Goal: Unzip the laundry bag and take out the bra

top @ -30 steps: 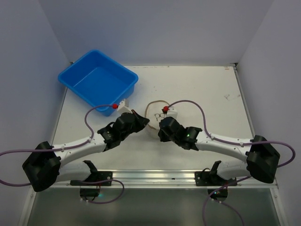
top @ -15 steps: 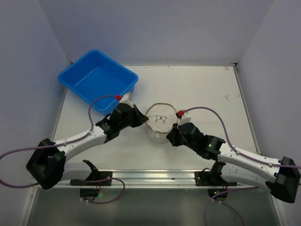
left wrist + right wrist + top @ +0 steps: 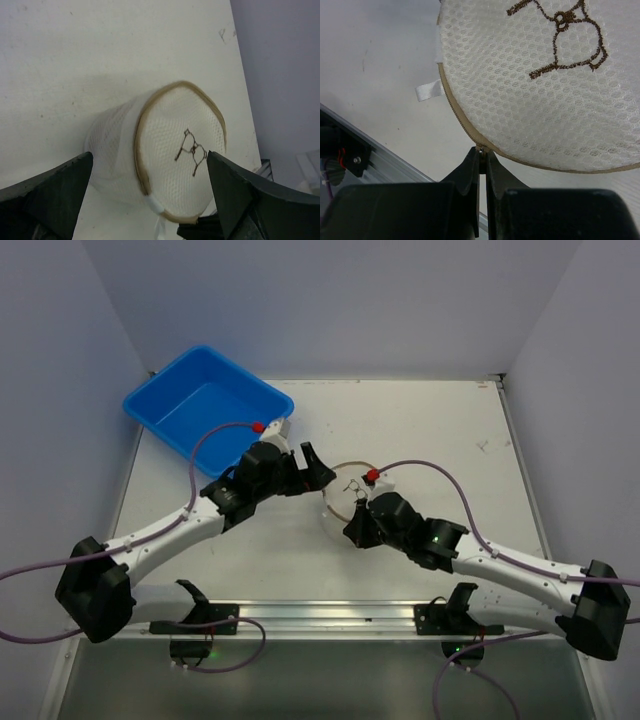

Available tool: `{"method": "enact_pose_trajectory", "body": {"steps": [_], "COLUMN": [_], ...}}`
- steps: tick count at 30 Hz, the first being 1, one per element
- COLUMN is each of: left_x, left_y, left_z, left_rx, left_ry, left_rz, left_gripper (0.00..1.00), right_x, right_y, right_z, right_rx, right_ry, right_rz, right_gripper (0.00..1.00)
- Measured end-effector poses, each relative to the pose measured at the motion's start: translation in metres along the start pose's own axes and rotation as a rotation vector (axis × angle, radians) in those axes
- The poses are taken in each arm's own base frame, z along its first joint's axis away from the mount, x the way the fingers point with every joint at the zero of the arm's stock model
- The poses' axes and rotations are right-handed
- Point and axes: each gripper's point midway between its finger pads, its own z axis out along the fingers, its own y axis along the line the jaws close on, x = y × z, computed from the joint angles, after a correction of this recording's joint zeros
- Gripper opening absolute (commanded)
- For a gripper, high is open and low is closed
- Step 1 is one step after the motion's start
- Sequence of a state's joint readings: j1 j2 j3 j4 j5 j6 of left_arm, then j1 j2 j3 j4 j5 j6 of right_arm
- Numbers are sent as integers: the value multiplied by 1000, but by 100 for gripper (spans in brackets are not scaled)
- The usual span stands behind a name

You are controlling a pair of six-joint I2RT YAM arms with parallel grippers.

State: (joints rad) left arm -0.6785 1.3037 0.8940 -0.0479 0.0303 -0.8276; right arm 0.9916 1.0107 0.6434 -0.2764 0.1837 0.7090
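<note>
The laundry bag (image 3: 343, 494) is a small cream mesh drum with a tan zipper rim and a dark bra outline on its round face (image 3: 187, 150); it lies tilted on the white table. My left gripper (image 3: 318, 470) stands open just left of the bag, one finger on either side of it in the left wrist view (image 3: 150, 156), touching nothing. My right gripper (image 3: 481, 152) is shut on the zipper pull (image 3: 480, 148) at the bag's near rim (image 3: 352, 527). The bra is hidden inside the bag.
A blue tub (image 3: 205, 410) stands at the far left of the table. A white ribbon tab (image 3: 427, 91) sticks out of the bag's seam. A metal rail (image 3: 330, 615) runs along the near edge. Purple cables arch above both wrists.
The left gripper was shut at the bag and has opened, letting go. The right arm has shifted, still pinching the zipper pull. The bag has tipped.
</note>
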Motion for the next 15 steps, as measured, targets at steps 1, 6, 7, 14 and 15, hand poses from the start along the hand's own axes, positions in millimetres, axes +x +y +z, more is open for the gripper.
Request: {"method": "enact_pose_trajectory", "body": {"steps": [1,6,7,14,15], "left_x": [8,65,75,95,92], "left_y": [1,-5,-6,-2,-6], "left_z": [-5,-18,-18,2,2], "left_rx": [3,15,14,0,9], "left_ry": [6,106,128,171,164], "left_rz": [-5,-10,-9,-66,-65], "left_gripper": [98,84,80,0,0], "right_x": [-4,-15,-14,-8,-5], "right_y": [3,14,14,11,10], "right_z": [1,6,7,12,12], "right_rx": [-3,-14,-13,-2,0], "right_ry": [-5,-23,-22,-4,2], "right_rz": [7,24,27,44,45], "right_gripper": [0,0,0,0,0]}}
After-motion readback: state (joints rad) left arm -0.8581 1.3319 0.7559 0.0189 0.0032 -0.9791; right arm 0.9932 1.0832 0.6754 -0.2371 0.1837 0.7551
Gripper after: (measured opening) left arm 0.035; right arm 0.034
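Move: The white fabric tab beside the zip, on the near edge of the laundry bag's rim, lies from the open left hand about 8 cm back, 4 cm to the right and 6 cm below. The zipper pull, already pinched by the right hand, is some 10 cm back, 7 right and 7 below; the lid's middle is 3 back, 7 right and 7 below. From the right hand the tab lies about 2 cm ahead, 4 left and 1 below. The white tab by the zip gets pinched by the left hand, which comes back about 6 cm while sinking as much and easing some 4 cm to the right, tipping down about 10 degrees; its wide-open fingers shut on the tab towards the end. The right hand keeps hold of the zipper pull, shifting only 1–2 cm left, rising slightly and settling back. ##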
